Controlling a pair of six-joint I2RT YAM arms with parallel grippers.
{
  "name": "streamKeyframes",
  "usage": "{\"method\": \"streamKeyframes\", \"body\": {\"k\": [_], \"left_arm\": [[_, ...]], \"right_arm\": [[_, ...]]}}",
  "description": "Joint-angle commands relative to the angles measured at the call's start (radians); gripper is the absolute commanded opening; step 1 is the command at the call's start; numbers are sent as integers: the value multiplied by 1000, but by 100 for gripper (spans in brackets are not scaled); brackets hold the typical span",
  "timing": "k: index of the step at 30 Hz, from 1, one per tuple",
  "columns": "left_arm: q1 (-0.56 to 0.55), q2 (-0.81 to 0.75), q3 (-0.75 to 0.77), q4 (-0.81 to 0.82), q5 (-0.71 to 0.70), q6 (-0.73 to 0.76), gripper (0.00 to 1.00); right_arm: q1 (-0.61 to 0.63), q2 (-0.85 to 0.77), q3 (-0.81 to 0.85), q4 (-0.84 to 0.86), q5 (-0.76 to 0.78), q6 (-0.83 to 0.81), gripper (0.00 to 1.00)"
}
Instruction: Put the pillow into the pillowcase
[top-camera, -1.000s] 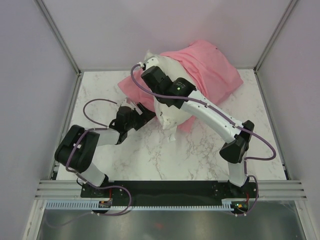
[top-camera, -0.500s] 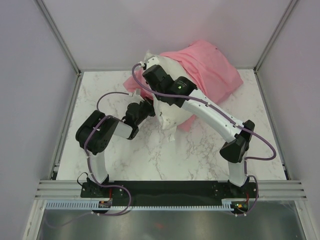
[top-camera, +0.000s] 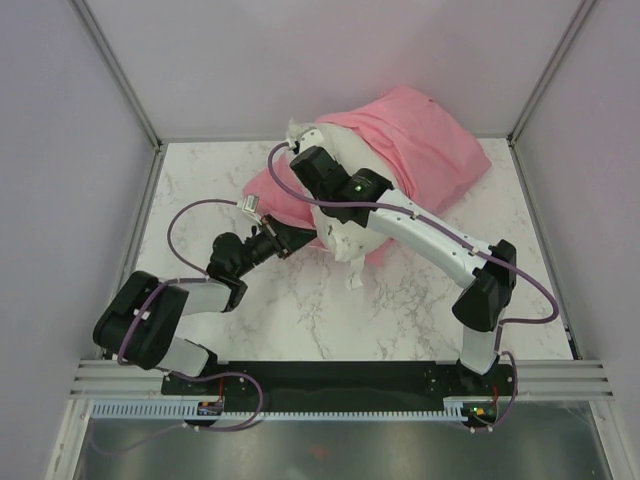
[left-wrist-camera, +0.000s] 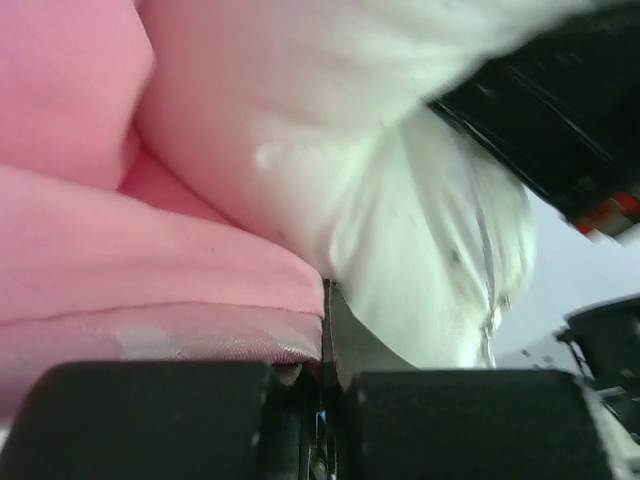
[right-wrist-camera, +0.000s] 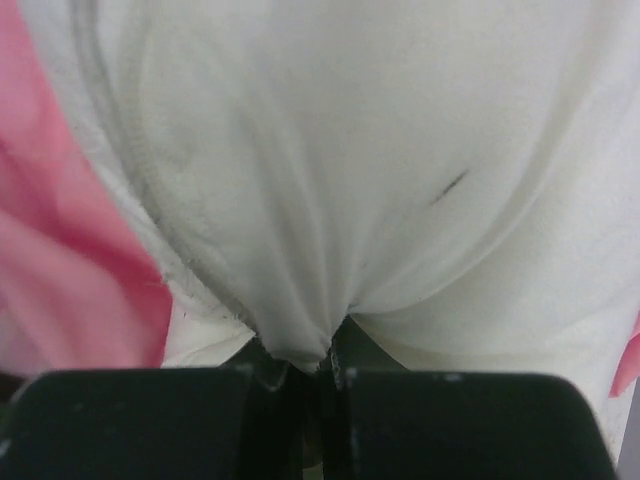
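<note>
The white pillow stands half inside the pink pillowcase at the back of the table, its small tag hanging at the near edge. My right gripper is shut on a pinch of the pillow's white cloth at its upper left corner; the gripper shows the cloth bunched between its jaws. My left gripper is raised at the pillow's left side. In the left wrist view this gripper is shut on the pillowcase's pink hem, with the pillow pressed against it on the right.
The marble table is boxed in by grey walls and metal corner posts. Purple cables loop from both arms. The right arm's elbow stands near the table's right side and the left arm's elbow at the front left.
The left gripper was open a second ago and has shut on the pillowcase's hem. The left arm swung forward, then drew back. The pink cloth now lies further over the pillow's top.
</note>
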Motion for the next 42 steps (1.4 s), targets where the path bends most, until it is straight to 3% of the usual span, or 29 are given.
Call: {"method": "streamKeyframes", "body": {"k": [1,5,6,10,12,16,18,19,23,26,32,42], "left_arm": [[13,-201,-40,197,188,-165,2],[32,-499,-28,-80,207,-107,2],[42,-636,6,-233,211,-85,2],[73,-880,139,-680,204,50,2],[90,-915,208,-865,204,92,2],[143,-921,204,-983,193,120,2],[192,-941,186,-984,205,103,2],[203,-952,195,-1071,192,142,2],[210,-975,287,-1341,26,330,2],[213,-993,310,-1401,-25,367,2],[213,-1008,426,-1565,-173,459,2],[213,-1044,425,-1647,-252,532,2]], "right_arm": [[-84,3,-37,77,114,-1,0],[-151,74,-92,122,123,42,0],[-168,101,-103,146,130,54,0],[-253,172,-106,174,128,99,0],[-256,191,-100,176,120,100,0],[-233,156,-121,188,111,99,0],[-224,120,-139,191,178,71,0],[-219,108,-159,189,186,62,0],[-202,4,-237,189,235,33,0],[-198,-33,-326,202,349,16,0],[-296,-55,-503,165,393,252,0],[-371,-44,-627,212,493,352,0]]}}
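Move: The pillow's loose white end hangs about 7 cm to the right of the left hand, which already pinches the pillowcase's hem, some 2 cm farther out and 4 cm lower. A pink flap lies about 15 cm ahead of that hand, 7 cm left and 9 cm lower. From the right hand, already gripping the pillow, the filled case body is some 14 cm ahead, 18 cm right and slightly lower; the loose end is 5 cm back, 2 cm right and 10 cm below. The pillowcase's hem, still pinched by the left hand, is drawn back and up about 10 cm each, then left away from the pillow, sinking a little as the wrist rolls. The gripped pillow is carried forward and down by the right hand, then eased partly back while swinging right and farther down, the wrist turning some 30 degrees clockwise. ##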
